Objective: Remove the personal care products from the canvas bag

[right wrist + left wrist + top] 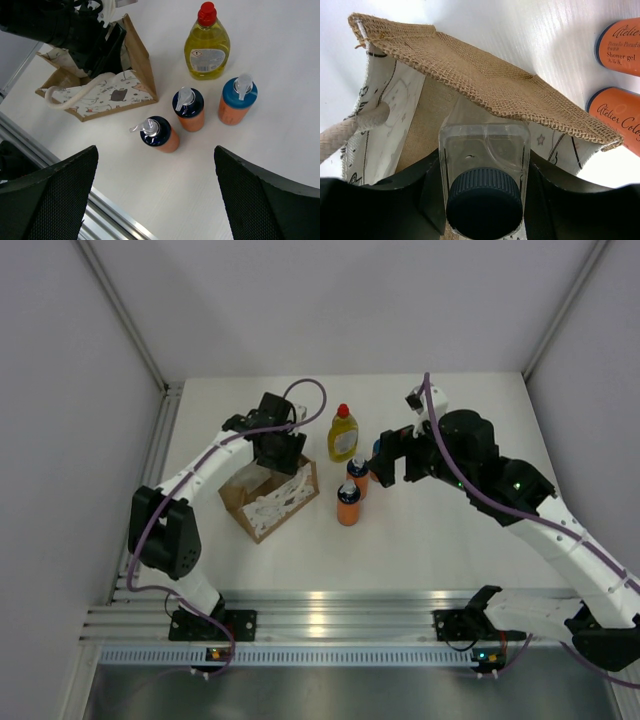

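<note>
The canvas bag [268, 498] [485, 80] [100, 95] stands open on the white table. My left gripper [278, 450] [484, 175] reaches into its mouth, shut on a clear bottle with a dark round cap [485, 165], both pads against its sides. Outside the bag stand a yellow bottle with a red cap [343, 433] [206, 47] and three orange pump bottles [157, 134] [188, 108] [236, 100]; the top view shows all three. My right gripper [390, 462] [156, 167] hovers open just right of them, holding nothing.
A metal rail [320, 620] [115, 215] runs along the table's near edge. White walls close in the left, back and right sides. The bag's white rope handle [355, 127] hangs beside my left fingers.
</note>
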`<state>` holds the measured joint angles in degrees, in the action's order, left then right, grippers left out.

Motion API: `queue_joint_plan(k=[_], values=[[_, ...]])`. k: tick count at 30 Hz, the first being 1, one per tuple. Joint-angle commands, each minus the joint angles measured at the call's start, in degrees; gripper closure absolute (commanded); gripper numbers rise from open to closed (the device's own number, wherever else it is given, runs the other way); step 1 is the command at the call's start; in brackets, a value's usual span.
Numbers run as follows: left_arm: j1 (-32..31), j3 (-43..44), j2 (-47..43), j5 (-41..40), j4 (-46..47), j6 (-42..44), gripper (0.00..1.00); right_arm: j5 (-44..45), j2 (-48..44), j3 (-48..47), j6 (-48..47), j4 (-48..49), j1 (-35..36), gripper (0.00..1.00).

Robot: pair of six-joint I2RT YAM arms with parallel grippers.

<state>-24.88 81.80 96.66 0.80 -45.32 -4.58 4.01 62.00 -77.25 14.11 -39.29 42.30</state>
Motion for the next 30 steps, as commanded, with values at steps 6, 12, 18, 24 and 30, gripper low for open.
queue_joint_plan(k=[6, 12, 18, 24, 30], values=[[0.01, -0.94, -3.05, -4.83, 1.81, -1.31, 1.00, 0.56, -2.49, 0.26, 0.31, 0.18, -0.91, 0.05], [-0.16, 2.48, -8.32, -8.97, 1.64, -2.01, 1.00, 2.05, -2.41, 0.17, 0.83, 0.26, -0.91, 0.05], [-0.16, 4.86, -11.67, -9.68, 1.38, -2.01, 1.00, 2.93, -2.67, 0.17, 1.01, 0.26, -0.91, 0.05], [-0.16, 9.42, -14.57, -10.20, -1.61, -3.24, 1.00, 3.20, -3.11, 0.35, 1.01, 0.26, -0.91, 0.05], [-0.08, 16.89, -17.12, -11.86, -4.86, -4.73, 1.00, 3.20, -3.29, 0.44, 0.83, 0.26, -0.91, 0.05]])
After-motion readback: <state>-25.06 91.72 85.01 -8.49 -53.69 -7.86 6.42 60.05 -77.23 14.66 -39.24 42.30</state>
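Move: The left hand already grips the clear bottle in the canvas bag, whose middle is about 5 cm left, 2 cm back and 7 cm below. The near shower gel is roughly 13 cm right and 5 cm back, the middle gel 16 cm right and 1 cm ahead, the yellow bottle 12 cm right and 9 cm ahead, all some 5 cm lower. From the right hand the bag lies about 24 cm left, 8 cm ahead, 27 cm below. Keeping its grip on the clear bottle, the left hand edges left, then lifts about 12 cm, fingertips tilting forward. ##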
